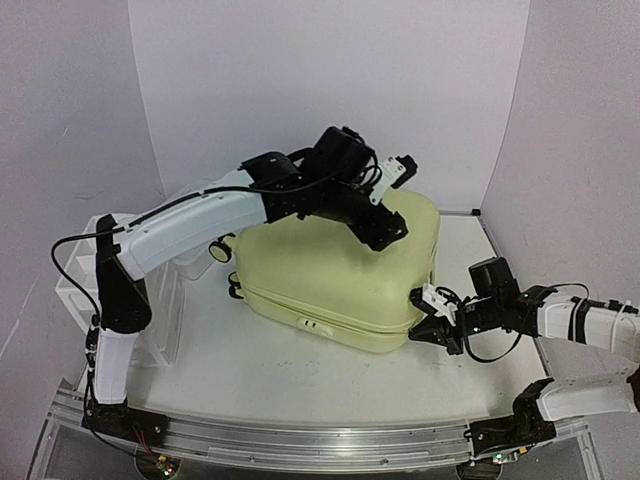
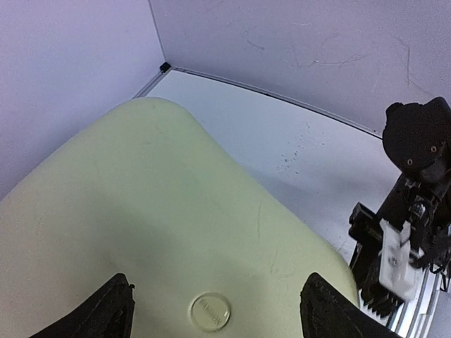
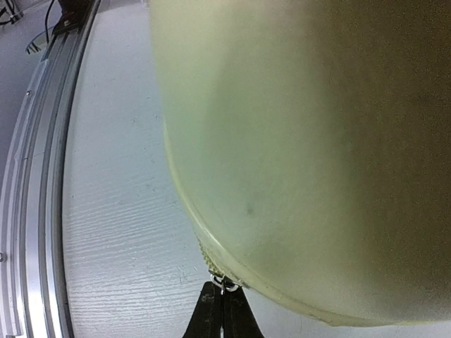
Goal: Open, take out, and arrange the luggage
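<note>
The luggage, a pale yellow hard-shell suitcase, lies flat and closed in the middle of the table. My left gripper hovers over its far right top, open, fingers wide apart with only the shell and a round badge between them. My right gripper is at the near right corner, shut on the small metal zipper pull at the seam. In the right wrist view the fingertips press together just below the shell.
Two black-and-cream wheels stick out at the suitcase's left end. White and clear plastic bins stand at the left edge of the table. An aluminium rail runs along the near edge. White walls close in the back and sides.
</note>
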Robot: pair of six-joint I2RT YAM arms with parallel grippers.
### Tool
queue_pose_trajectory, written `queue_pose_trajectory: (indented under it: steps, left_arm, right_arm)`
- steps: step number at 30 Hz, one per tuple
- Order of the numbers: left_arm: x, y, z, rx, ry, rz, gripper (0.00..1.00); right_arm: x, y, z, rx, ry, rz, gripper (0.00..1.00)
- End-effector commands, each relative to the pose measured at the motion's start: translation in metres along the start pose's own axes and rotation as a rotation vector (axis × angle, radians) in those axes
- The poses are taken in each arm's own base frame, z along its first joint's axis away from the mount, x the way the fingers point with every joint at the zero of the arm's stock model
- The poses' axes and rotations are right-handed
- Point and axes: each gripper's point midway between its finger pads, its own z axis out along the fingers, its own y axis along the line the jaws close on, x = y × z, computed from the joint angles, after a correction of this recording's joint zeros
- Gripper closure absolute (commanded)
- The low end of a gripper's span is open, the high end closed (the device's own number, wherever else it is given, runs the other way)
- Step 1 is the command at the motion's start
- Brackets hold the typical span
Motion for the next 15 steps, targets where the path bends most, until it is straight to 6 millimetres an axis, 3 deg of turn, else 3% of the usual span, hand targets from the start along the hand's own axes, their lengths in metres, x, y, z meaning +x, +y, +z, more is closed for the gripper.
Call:
queue_pose_trajectory:
  steps: [1, 3, 7, 11, 15]
  left_arm:
    - [-0.042, -0.009, -0.01, -0.005, -0.113, 0.046, 0.18]
    - [-0.031, 0.0, -0.001, -0.054, -0.079, 0.031, 0.19]
    - [-0.001, 0.031, -0.018, -0.211, -0.001, -0.02, 0.14]
    - [0.021, 0.079, -0.073, -0.366, 0.009, -0.254, 0.13]
    - [0.06, 0.121, -0.134, -0.464, 0.03, -0.674, 0.11]
  right_arm:
    - [-0.002, 0.018, 0.005, -0.028, 0.037, -0.074, 1.0]
    - [0.001, 0.008, 0.004, 0.033, 0.055, -0.068, 1.0]
    - [0.0, 0.005, 0.002, 0.06, 0.056, -0.038, 1.0]
    - [0.007, 0.005, 0.002, 0.068, 0.07, -0.026, 1.0]
    - [0.004, 0.003, 0.001, 0.075, 0.072, -0.022, 1.0]
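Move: The left hand hangs open above the lid of the luggage, whose middle is roughly 9 cm to its left, 5 cm farther out and 21 cm lower. The lid badge is about 4 cm ahead and 10 cm below, and the front wheels are some 31 cm left and 5 cm ahead. The zip pull, already pinched in the right fingers, lies 5 cm right of the left hand and 9 cm back. From the right hand, the luggage's middle is about 13 cm ahead and 15 cm left. After a short drift of about 2.5 cm to the right, the left hand turns back and sweeps left over the lid towards the wheeled end, ending some 9 cm left of its start, a little farther out and about 4 cm lower, its fingers wide open and swinging some 25 degrees counter-clockwise. The right hand stays at the near right corner, shut on the zip pull and hardly shifting, while its wrist tips only slightly. ##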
